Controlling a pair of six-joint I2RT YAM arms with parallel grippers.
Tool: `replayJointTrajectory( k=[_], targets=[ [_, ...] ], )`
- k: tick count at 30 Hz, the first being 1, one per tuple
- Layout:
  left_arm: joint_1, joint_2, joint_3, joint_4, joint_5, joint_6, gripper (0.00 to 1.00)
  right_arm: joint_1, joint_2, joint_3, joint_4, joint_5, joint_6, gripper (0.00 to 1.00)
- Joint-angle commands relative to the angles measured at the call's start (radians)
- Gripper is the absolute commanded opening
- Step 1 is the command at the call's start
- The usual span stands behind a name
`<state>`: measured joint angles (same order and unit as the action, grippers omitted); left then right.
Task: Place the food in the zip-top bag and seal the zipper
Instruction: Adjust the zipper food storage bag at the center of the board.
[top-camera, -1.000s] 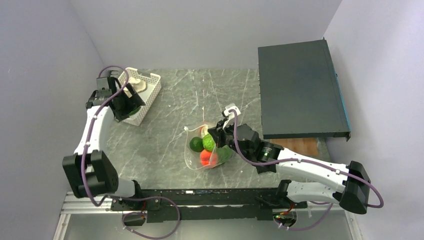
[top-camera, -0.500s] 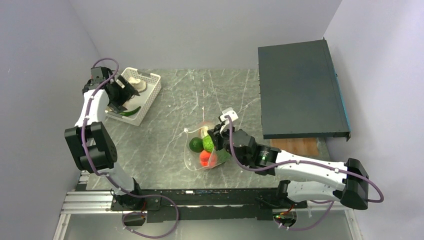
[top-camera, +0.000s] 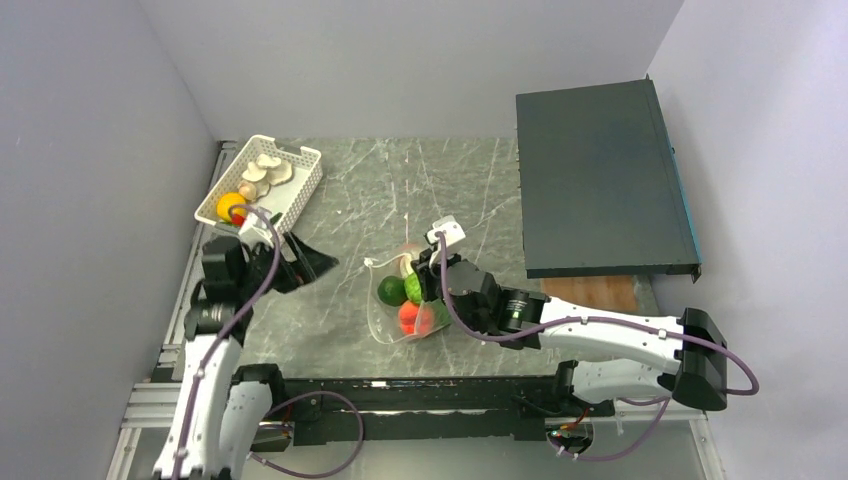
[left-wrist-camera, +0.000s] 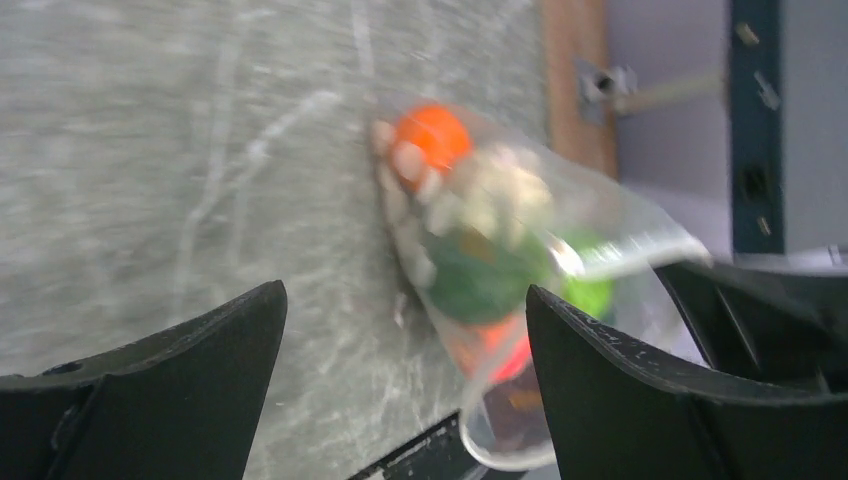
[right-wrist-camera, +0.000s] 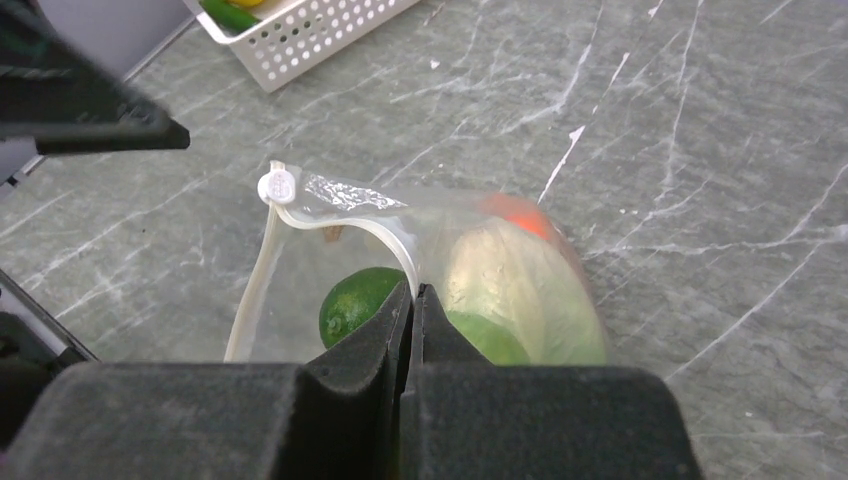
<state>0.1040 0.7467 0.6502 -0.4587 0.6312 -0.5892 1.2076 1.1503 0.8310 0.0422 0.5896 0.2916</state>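
The zip-top bag lies at the middle of the table, mouth open toward the left. Inside it sit a round green fruit, pale green lettuce and a red-orange round fruit. My right gripper is shut on the zipper, pinching the mouth's upper rim strip. Left of the bag, my left gripper hangs open and empty, pointing at the bag, which looks blurred there. Mushrooms and a yellow-orange citrus remain in the white basket.
The white slotted basket stands at the table's back left. A large dark box covers the back right, with a wooden board under its near edge. Grey walls close in on both sides.
My left arm has swung away from the basket, toward me and the middle, and its open gripper now faces the bag. The right gripper has only turned a little, still on the rim.
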Motion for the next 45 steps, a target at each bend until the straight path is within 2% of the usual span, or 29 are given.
replayJointTrajectory(
  k=[1, 4, 7, 8, 11, 13, 15, 19, 24, 29, 37, 41, 45],
  targets=[
    [-0.173, -0.210, -0.105, 0.158, 0.090, -0.079, 0.94, -0.011, 0.020, 0.087, -0.052, -0.037, 0.048, 0.00],
    [-0.316, -0.294, -0.168, 0.206, -0.014, -0.129, 0.94, -0.010, 0.022, 0.103, -0.083, -0.061, 0.051, 0.00],
    [-0.498, -0.235, -0.210, 0.270, -0.117, -0.174, 0.80, -0.011, 0.014, 0.092, -0.089, -0.068, 0.068, 0.00],
    [-0.563, -0.190, -0.196, 0.246, -0.171, -0.174, 0.77, -0.013, 0.013, 0.100, -0.109, -0.068, 0.077, 0.00],
    [-0.753, -0.052, -0.071, 0.090, -0.402, -0.123, 0.77, -0.012, 0.001, 0.096, -0.108, -0.074, 0.077, 0.00],
    [-0.858, -0.015, 0.002, -0.003, -0.554, -0.119, 0.78, -0.012, 0.001, 0.104, -0.117, -0.081, 0.070, 0.00],
    [-0.917, -0.023, -0.004, -0.020, -0.622, -0.141, 0.78, -0.012, 0.006, 0.115, -0.128, -0.083, 0.060, 0.00],
    [-0.944, -0.061, -0.114, 0.109, -0.584, -0.210, 0.70, -0.013, -0.002, 0.110, -0.123, -0.074, 0.045, 0.00],
    [-0.943, -0.035, -0.153, 0.181, -0.596, -0.235, 0.44, -0.013, -0.012, 0.127, -0.134, -0.082, 0.051, 0.00],
    [-0.944, -0.032, -0.066, 0.121, -0.628, -0.182, 0.00, -0.013, -0.021, 0.125, -0.116, -0.093, 0.033, 0.00],
    [-0.944, -0.093, 0.218, -0.068, -0.610, -0.131, 0.00, -0.009, -0.044, 0.208, -0.167, -0.215, -0.092, 0.00],
    [-0.944, -0.109, 0.192, -0.035, -0.578, -0.212, 0.00, -0.011, -0.071, 0.172, -0.103, -0.230, -0.049, 0.00],
    [-0.944, -0.102, 0.131, -0.075, -0.661, -0.294, 0.00, -0.015, 0.007, 0.148, -0.058, -0.250, -0.004, 0.00]
  ],
)
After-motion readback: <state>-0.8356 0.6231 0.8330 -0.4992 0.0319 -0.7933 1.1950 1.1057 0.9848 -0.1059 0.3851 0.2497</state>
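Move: The bag's left rim, where the left fingers will shut, lies about 9 cm back, 13 cm to the right and 6 cm below the left hand. The zipper slider is level with that hand, some 13 cm right and 7 cm below; the avocado in the bag is 6 cm back, 19 right, the peach 11 back, 25 right, both some 13 below. From the right hand, which already grips the other rim, the left rim lies 12 cm left, 6 cm back and 8 cm lower. The left hand pinches the bag's left rim: open, it sweeps right and back about 15 cm to the rim, turning some 20 degrees clockwise and sinking, shuts fully there, then lifts nearly 15 cm. The right hand keeps its pinch on the other rim, and once the left lifts it rises too, about 5 cm, easing slightly back. ##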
